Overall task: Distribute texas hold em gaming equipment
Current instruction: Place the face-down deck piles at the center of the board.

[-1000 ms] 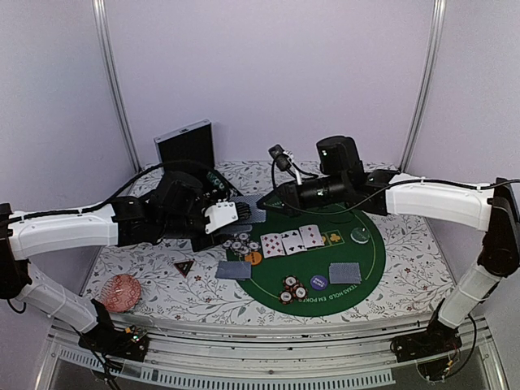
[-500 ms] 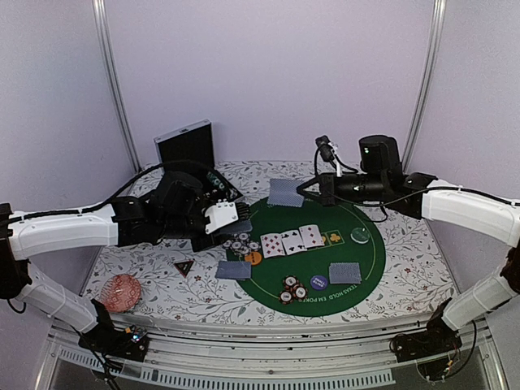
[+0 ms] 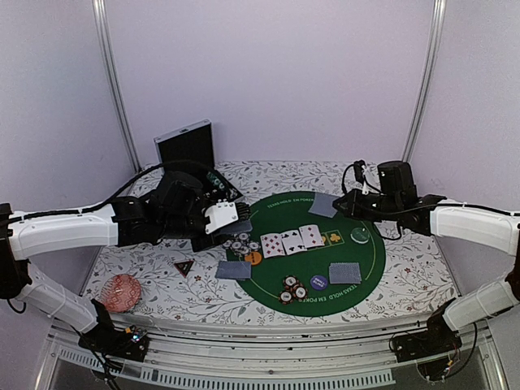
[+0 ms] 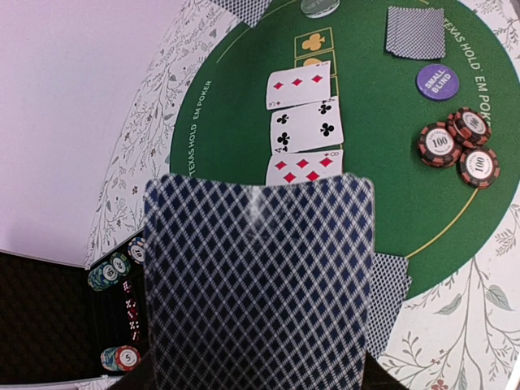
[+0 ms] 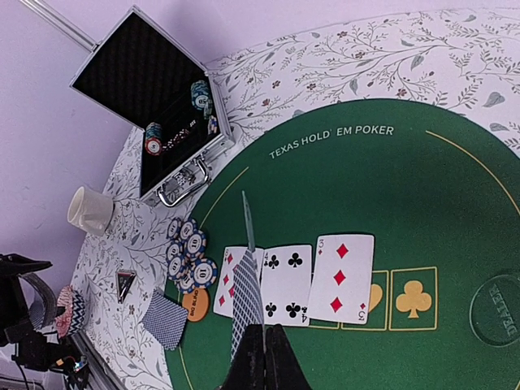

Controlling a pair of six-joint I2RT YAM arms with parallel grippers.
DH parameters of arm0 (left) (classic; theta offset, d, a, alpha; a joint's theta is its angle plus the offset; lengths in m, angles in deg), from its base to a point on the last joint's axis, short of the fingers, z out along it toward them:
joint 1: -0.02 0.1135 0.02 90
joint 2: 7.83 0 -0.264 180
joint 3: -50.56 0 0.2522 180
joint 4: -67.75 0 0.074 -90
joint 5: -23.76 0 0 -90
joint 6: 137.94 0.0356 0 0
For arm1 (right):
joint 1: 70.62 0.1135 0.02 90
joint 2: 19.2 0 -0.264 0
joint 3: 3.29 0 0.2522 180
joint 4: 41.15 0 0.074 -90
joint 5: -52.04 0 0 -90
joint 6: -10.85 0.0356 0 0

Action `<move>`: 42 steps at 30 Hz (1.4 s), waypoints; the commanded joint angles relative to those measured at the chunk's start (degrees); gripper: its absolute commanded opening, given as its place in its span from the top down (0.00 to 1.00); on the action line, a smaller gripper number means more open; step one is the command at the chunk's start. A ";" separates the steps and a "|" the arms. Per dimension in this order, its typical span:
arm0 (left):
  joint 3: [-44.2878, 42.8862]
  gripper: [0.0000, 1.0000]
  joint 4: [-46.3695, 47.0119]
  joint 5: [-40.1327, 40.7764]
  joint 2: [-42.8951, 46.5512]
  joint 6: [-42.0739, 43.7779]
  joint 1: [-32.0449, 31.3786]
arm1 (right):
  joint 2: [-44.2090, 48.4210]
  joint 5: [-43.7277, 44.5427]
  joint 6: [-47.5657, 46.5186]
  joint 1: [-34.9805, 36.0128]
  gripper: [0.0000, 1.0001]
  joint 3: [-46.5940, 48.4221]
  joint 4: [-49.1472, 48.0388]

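My left gripper [image 3: 223,218] hovers by the mat's left edge, holding a deck of blue-grey-backed playing cards [image 4: 260,284] that hides its fingers in the left wrist view. My right gripper [image 5: 264,357] is shut on a single card [image 5: 248,276], seen edge-on above the green mat [image 3: 361,264], near its far right side. Three face-up cards [image 3: 291,240] lie in a row. Blue chips [image 3: 241,244], red chips [image 3: 292,288], an orange button [image 3: 253,258], a purple button [image 3: 318,283], a pale-green button [image 3: 361,236] and two face-down hands [image 3: 233,270] [image 3: 344,273] sit around them.
A black triangular marker [image 3: 184,266] lies left of the mat. An open metal case [image 5: 154,106] holding chips stands at the far left, with a cream mug [image 5: 91,210] beside it. A red patterned round object [image 3: 120,291] sits near the front left corner.
My right gripper has carried its card from beside the left gripper across the mat's far edge to the right. The left arm and its deck have not moved.
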State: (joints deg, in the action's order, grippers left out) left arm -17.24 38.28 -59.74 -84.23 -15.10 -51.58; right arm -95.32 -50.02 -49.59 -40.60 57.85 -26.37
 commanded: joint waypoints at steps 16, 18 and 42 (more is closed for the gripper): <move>3.81 0.52 -0.24 -12.45 -0.66 -10.52 -4.74 | -0.07 -12.72 -5.47 6.85 0.98 5.21 0.99; 7.02 0.51 1.68 -13.28 -0.32 -11.28 -6.93 | -0.32 -12.56 -6.31 7.79 0.98 6.10 2.69; 11.10 0.44 -1.70 -14.00 -19.28 -5.76 -11.28 | 0.34 -11.14 -7.39 10.70 0.98 5.04 5.31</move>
State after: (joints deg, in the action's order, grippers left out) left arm -6.77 38.72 -77.13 -100.75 -21.38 -62.24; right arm -95.34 -61.91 -56.11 -30.46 62.72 -21.30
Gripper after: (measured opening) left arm 0.525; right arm 0.022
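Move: The deck in the left fingers is bound for a bare spot of cloth by the table's near edge, about 13 cm back, 2 cm right and 18 cm below that hand. The face-down pair lies almost beneath the hand, 2 cm back; the 100 chips are 8 cm back and 16 cm right, both on the table. From the right hand, holding a face-down card, the face-up cards lie 18 cm left, 2 cm ahead and 18 cm below. The deck, still gripped by its long sides, is carried by the left hand down some 17 cm and back about 13, past the face-down pair to the bare cloth by the near edge, the fingers tipping about 30 degrees further down. The right hand keeps its card pinched and swings left and back, slightly up, over the board, turning some 25 degrees counter-clockwise. ##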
